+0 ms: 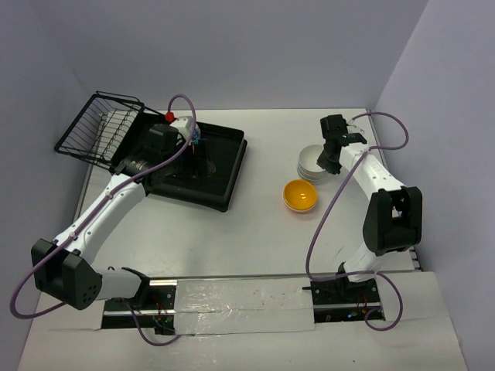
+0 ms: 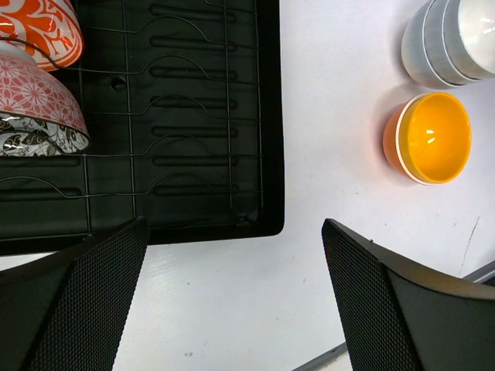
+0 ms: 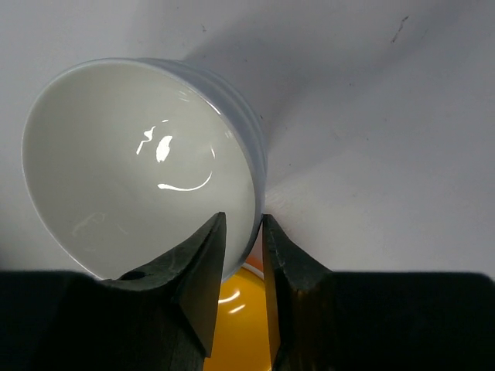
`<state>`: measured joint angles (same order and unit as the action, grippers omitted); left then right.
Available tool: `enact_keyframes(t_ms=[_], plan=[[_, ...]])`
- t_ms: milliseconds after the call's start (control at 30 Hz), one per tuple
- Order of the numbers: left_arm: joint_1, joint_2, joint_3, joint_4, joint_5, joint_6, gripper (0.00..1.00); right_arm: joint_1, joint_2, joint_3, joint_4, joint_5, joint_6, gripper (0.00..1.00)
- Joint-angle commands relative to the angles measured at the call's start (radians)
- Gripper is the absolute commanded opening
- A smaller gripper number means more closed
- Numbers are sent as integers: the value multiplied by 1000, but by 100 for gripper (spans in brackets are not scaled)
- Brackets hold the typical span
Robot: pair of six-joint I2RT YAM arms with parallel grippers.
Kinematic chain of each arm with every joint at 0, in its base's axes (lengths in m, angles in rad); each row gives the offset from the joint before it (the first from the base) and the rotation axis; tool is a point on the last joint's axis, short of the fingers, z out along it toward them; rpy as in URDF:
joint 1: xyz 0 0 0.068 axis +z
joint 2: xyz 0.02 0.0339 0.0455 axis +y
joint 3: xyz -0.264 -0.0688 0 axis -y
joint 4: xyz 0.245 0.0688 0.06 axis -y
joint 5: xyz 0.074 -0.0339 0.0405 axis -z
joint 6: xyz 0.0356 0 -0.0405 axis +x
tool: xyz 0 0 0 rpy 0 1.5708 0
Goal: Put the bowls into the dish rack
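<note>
Three white bowls (image 1: pixel 311 164) are stacked right of centre; in the right wrist view the top white bowl (image 3: pixel 131 154) fills much of the frame's left half. My right gripper (image 3: pixel 242 232) straddles its near rim, partly open. The outer finger is against the wall, and the inner finger (image 3: pixel 203 263) stands a little off it inside. An orange-and-yellow bowl (image 1: pixel 300 195) sits just in front of the stack. The black dish rack (image 1: pixel 224 189) holds orange-patterned (image 2: pixel 39 31), pink-patterned (image 2: pixel 35 93) and grey-patterned (image 2: pixel 31 141) bowls on edge. My left gripper (image 2: pixel 232 297) hangs wide open and empty over the rack's edge.
A black wire basket (image 1: pixel 100 127) tilts at the rack's far left end. Walls close in the table on the left, back and right. The right arm's purple cable (image 1: pixel 387 127) loops above the bowl stack.
</note>
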<state>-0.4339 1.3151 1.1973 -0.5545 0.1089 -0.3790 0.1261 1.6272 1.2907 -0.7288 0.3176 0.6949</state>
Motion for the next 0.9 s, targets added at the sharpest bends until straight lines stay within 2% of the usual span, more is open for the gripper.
enact_keyframes(t_ms=[0, 100, 133, 233, 567, 867], plan=[[-5, -19, -10, 10, 23, 15, 98, -8, 5, 41, 25, 40, 25, 28], [-5, -17, -10, 8, 31, 17, 98, -6, -7, 33, 26, 55, 25, 19], [-5, -17, -10, 10, 34, 17, 98, -8, -13, 30, 26, 60, 23, 11], [-5, -19, -10, 11, 35, 15, 98, -8, -41, 35, 23, 74, 9, 0], [-11, -5, 25, 19, 81, -1, 98, 24, -217, 45, 65, 81, -109, 0], [-86, -34, 57, 53, 118, 130, 98, 187, -299, 88, 46, -26, -247, 0]])
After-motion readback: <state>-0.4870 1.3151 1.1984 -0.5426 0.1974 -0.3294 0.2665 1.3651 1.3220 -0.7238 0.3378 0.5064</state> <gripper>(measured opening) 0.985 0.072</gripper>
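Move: The right hand's half-closed fingers straddle the near-right rim of the top white bowl, whose middle lies about 4 cm ahead, 4 cm left and 2 cm below. The other white bowls sit straight under it, some 6 cm below the hand, and the orange bowl about 8 cm back, 8 cm left and 5 cm down. From the left hand the top white bowl is some 32 cm to the right, 5 cm ahead and 12 cm lower. Nearly in place at first, easing only about 1 cm right, the right hand shuts its fingers and pinches the top white bowl's wall, then lifts it about 10 cm off the stack, swinging left towards the rack late in the rise; the wrist tips up and turns counter-clockwise, some 15 degrees each. The empty, wide-open left hand drifts slightly right and back, turning a little clockwise. ##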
